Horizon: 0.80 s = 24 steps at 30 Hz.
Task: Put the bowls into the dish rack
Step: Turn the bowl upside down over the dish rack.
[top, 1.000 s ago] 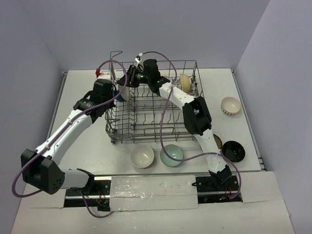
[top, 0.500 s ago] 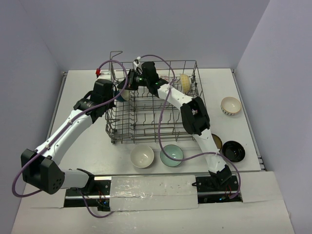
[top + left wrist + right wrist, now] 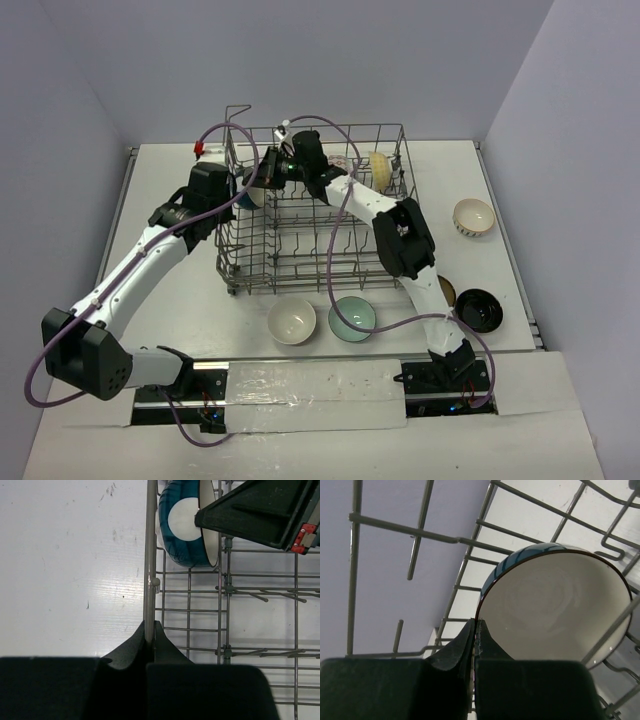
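The grey wire dish rack stands mid-table. A blue bowl with a cream inside stands on edge in its far left corner. In the right wrist view my right gripper is shut on the rim of that blue bowl. From above, the right gripper reaches in over the rack's top. My left gripper is shut on the rack's left top bar, just beside the blue bowl. A tan bowl stands on edge at the rack's far right.
On the table in front of the rack sit a white bowl and a pale green bowl. A black bowl and a small tan bowl lie near right, a cream patterned bowl farther back.
My right gripper has moved a little down inside the rack and closed on the blue bowl's rim. The left gripper has kept its hold on the rack bar.
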### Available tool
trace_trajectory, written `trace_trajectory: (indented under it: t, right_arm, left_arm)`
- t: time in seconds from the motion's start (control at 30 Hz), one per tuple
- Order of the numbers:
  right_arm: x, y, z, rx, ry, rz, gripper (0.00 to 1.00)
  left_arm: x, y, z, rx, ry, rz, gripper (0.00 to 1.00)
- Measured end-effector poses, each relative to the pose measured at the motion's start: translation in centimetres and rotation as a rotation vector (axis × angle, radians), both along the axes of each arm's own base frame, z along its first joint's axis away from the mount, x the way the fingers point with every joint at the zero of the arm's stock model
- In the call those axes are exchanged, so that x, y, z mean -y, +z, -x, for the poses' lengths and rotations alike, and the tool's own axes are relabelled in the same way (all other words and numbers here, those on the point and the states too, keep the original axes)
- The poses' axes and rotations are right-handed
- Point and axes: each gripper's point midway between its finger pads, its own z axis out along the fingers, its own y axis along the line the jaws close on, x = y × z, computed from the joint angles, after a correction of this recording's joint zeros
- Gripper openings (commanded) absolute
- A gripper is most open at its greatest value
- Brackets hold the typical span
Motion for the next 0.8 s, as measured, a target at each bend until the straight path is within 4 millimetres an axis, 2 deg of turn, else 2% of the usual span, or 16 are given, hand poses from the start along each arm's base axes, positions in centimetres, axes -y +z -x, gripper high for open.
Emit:
trace_trajectory:
  t: [0.33, 0.5, 0.6, 0.77, 0.8]
  right_arm:
    - [3.5, 0.4, 0.1, 0.007, -0.027, -0.001, 0.0]
    - [4.5, 0.2, -0.3, 0.009, -0.036, 0.004, 0.0]
    - [5.1, -0.9, -0.5, 0.008, -0.052, 0.026, 0.0]
    - [7.2, -4.7, -0.6, -0.06, -0.091, 0.103, 0.0]
    - [7.5, -5.3, -0.5, -0.069, -0.096, 0.114, 0.03]
  left_arm:
    - [-0.7, 0.0, 0.2, -0.001, -0.003, 0.012, 0.0]
    - [-0.8, 0.0, 0.2, -0.001, -0.006, 0.013, 0.0]
    - [-0.9, 0.0, 0.2, -0.001, -0.005, 0.011, 0.0]
    - [-1.2, 0.0, 0.2, -0.002, -0.003, 0.008, 0.0]
    - [-1.2, 0.0, 0.2, -0.003, -0.003, 0.006, 0.0]
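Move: The teal bowl stands on edge in the rack, mouth to the right. Its middle is about 3 cm left, 2 cm back and 4 cm below the right fingertips, which are already shut at its upper rim. From those fingertips, the rack's left rail runs some 8 cm left, level fore-and-aft; the patterned bowl is roughly 19 cm right and 5 cm ahead, 4 cm lower. From the left hand on the left rail, the teal bowl lies about 8 cm ahead, 6 cm right and 6 cm lower. Drag the right gripper, kept shut at the teal bowl's upper rim, to the right so the rim comes over, about 5 cm nearly level, then slant right and down roughly another 5 cm, ending clear of the bowl with the wrist barely tilting. Keep the left gripper's hold on the rack's left rail, easing about 1 cm left with it. ##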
